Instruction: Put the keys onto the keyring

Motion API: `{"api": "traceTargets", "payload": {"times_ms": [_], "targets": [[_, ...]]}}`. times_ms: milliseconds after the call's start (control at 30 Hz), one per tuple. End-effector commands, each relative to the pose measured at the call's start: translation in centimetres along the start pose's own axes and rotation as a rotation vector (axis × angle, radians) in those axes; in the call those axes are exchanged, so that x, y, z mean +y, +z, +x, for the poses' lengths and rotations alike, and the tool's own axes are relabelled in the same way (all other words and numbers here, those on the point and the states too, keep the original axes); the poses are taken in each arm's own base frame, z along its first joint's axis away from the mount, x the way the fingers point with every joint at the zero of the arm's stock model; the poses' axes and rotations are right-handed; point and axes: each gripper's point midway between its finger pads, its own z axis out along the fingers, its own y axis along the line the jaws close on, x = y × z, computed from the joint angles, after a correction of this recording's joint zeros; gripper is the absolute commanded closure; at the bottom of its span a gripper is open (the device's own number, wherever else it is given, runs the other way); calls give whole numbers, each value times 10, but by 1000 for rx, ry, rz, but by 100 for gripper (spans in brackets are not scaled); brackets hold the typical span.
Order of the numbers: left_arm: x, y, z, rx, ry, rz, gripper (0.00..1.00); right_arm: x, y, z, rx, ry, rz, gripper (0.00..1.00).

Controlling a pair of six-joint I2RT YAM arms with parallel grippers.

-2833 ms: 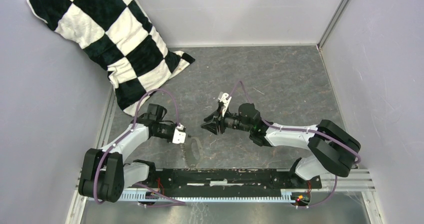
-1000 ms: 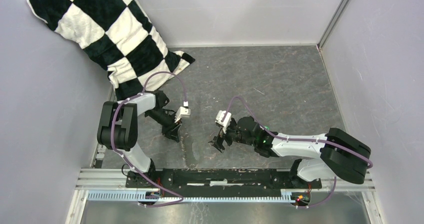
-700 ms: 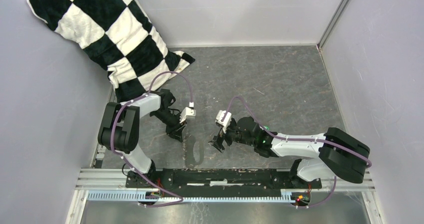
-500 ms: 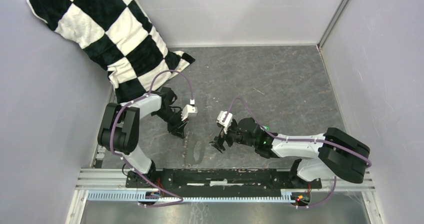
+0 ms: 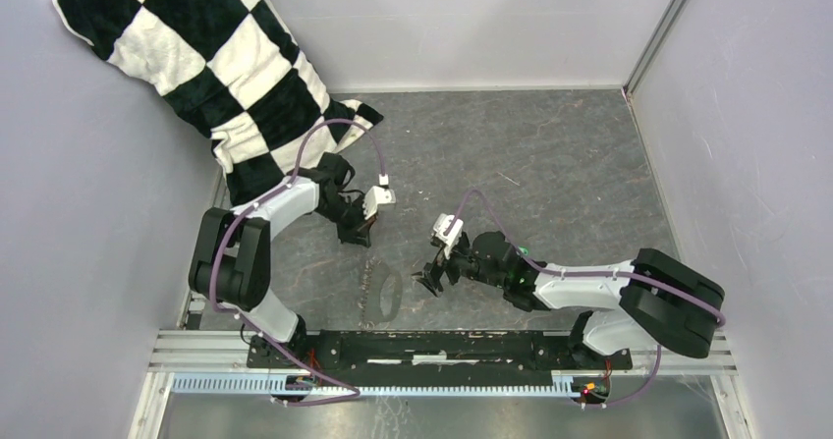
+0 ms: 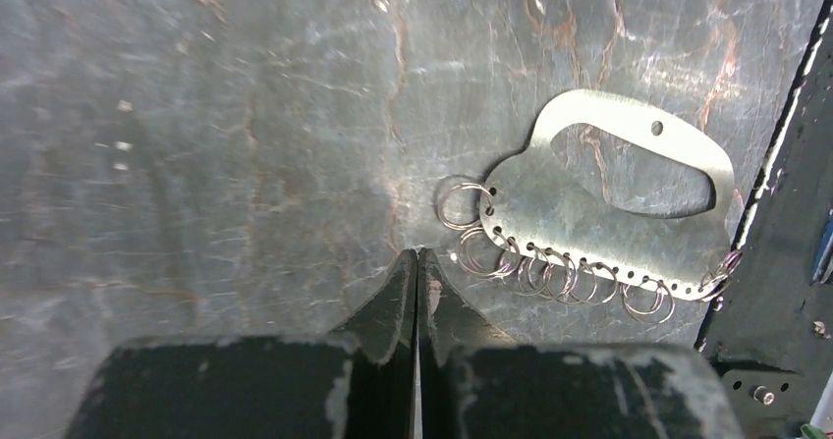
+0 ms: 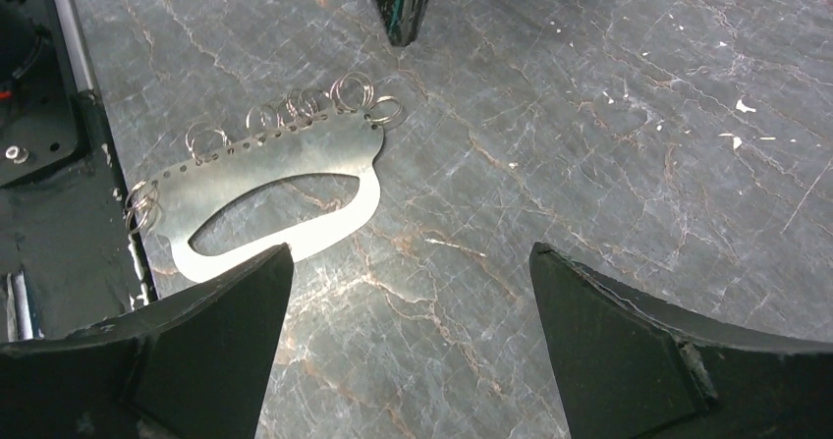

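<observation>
The keyring is a flat silvery plate with a long slot, and it lies on the grey marbled floor near the front rail. A row of small wire rings runs along one of its edges. My left gripper hovers just beyond the ringed edge, shut, pads pressed together. In the right wrist view its dark tip shows a thin green streak that I cannot identify. My right gripper stands wide open beside the plate with nothing between its fingers. The keys are out of view.
A black-and-white checked pillow leans in the far left corner. The black base rail runs right by the plate. Grey walls close in the left, back and right sides.
My left gripper has drawn back from the plate toward the pillow and its jaws have shut. The right arm has hardly moved and has opened wide.
</observation>
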Motion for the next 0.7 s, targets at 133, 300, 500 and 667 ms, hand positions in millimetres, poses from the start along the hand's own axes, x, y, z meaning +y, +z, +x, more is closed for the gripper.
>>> {"api": "traceTargets", "payload": {"times_ms": [133, 300, 500, 667], "targets": [[-3, -27, -23, -36, 56, -13, 87, -6, 29, -21, -96, 67, 35, 2], [29, -56, -25, -108, -74, -110, 43, 1, 67, -29, -35, 160, -4, 2], [64, -90, -21, -120, -222, -291, 48, 18, 112, -17, 96, 300, -79, 2], [79, -110, -13, -86, -282, -420, 43, 4, 121, -4, 226, 284, 71, 2]]}}
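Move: Off to the right hand's left, about 12 cm and some 3 cm farther out, lies the ring at the far end of the keyring's metal plate, roughly 8 cm lower; the plate's middle is about 9 cm left and 3 cm back. From the left hand, the same ring is only about 3 cm back, 2 cm right and 3 cm below, with the plate's middle some 10 cm back and 5 cm right. Swinging left about 11 cm and forward nearly 5 after a small dip, the empty right hand comes in over the plate's far end, fingers wide open, wrist tipping forward some 15 degrees. The left hand clears out, first rising, then heading forward, left and up away from the plate, turning counter-clockwise as its shut, empty fingers open about halfway. ##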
